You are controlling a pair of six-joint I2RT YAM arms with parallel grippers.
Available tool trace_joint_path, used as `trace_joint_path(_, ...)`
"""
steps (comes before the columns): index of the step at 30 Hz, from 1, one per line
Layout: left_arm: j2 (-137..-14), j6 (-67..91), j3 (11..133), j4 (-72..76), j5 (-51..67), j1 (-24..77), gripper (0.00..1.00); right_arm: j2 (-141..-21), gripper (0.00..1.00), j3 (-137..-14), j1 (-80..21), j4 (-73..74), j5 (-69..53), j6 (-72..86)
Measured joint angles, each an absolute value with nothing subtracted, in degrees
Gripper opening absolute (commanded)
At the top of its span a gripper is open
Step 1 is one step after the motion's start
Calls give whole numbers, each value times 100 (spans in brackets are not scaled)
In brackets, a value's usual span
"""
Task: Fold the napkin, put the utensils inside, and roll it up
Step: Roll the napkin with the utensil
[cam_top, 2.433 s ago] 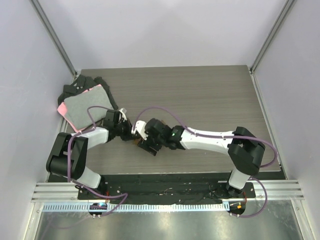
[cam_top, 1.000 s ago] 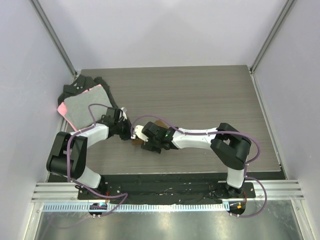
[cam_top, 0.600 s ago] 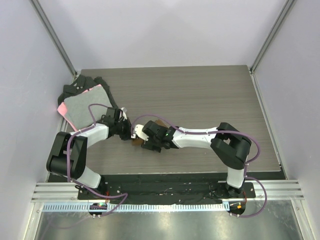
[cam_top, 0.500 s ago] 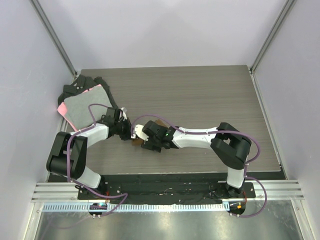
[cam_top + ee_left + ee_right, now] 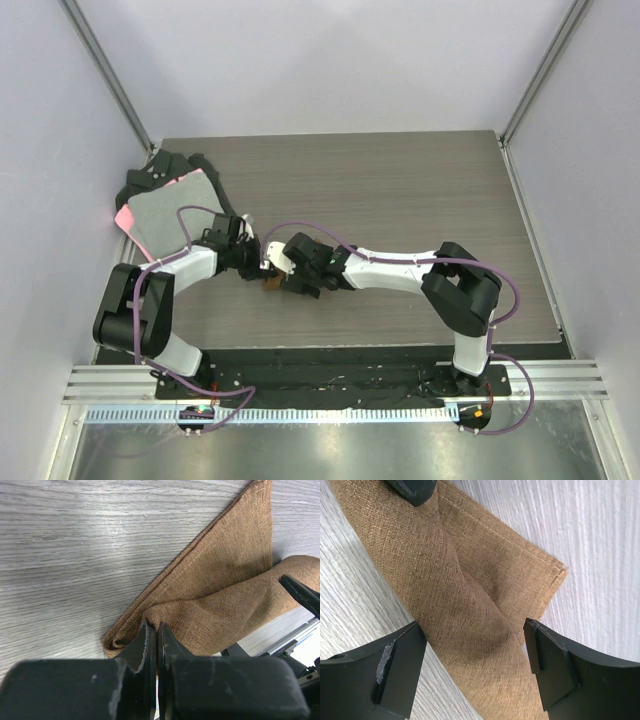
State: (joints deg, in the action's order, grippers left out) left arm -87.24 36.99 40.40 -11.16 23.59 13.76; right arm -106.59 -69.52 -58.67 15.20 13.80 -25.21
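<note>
The brown napkin (image 5: pixel 470 595) lies on the table as a narrow folded, partly rolled strip; in the top view only a scrap of the napkin (image 5: pixel 270 283) peeks out between the two grippers. My right gripper (image 5: pixel 477 652) hangs open over the strip, one finger on each side, not touching it. My left gripper (image 5: pixel 154 629) is shut, its tips pinching the napkin's (image 5: pixel 225 595) near end. In the top view my left gripper (image 5: pixel 257 263) and right gripper (image 5: pixel 283 274) nearly meet. No utensils are in view.
A grey cloth with a pink edge (image 5: pixel 170 215) lies on black cloths (image 5: pixel 150 178) at the table's far left. Walls close in the table on the left, right and back. A black strip (image 5: pixel 330 355) runs along the near edge.
The right gripper has shifted slightly away from the near edge and now covers more of the napkin. The left arm has not moved.
</note>
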Motion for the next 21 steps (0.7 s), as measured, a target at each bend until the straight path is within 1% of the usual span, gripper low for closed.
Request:
trace_joint_path(8,-8724,3684,4099,-1208,2316,1376,0,-10805,84,-7107,-5627,1815,781,-2462)
trace_joint_path(11,-8724,3680,4104,-1221,2307,1376,0,-10862,82,-7192,-5555,1979,589,-2421)
trace_joint_path(14,-8726,3680,4110,-1232,2303,1376,0,-10975,78,-7373,-5494,2231,397,-2355)
trace_joint_path(15,-8726,3680,4115,-1236,2303,1376,0,-10993,74,-7391,-5485,2265,329,-2333)
trace_joint_path(17,-8726,3680,4125,-1249,2298,1376,0,-11000,69,-7395,-5468,2392,193,-2279)
trace_joint_path(18,-8726,3682,4134,-1256,2296,1376,0,-11000,63,-7393,-5468,2467,128,-2222)
trace_joint_path(21,-8726,3682,4178,-1267,2268,1376,0,-11000,51,-7367,-5468,2543,25,-2093)
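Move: The rolled part of the napkin runs sideways below the right hand's open fingers; its middle is about 2 cm back, 2 cm right and 3 cm below that hand. The unrolled flap lies around 3 cm ahead of the right hand, straight in front and some 4 cm lower. The left hand already pinches the roll's left end; from it the roll's middle is roughly 9 cm to the right, about level fore and aft and 1 cm lower. Lower the open right gripper about 2.5 cm over the napkin roll so that its fingers straddle it, then draw it back some 2 cm, tipping the fingers 15 degrees nearer vertical. Start closing around the roll late in the move, stopping part-way. Keep the left gripper shut on the roll's left end and practically still. ##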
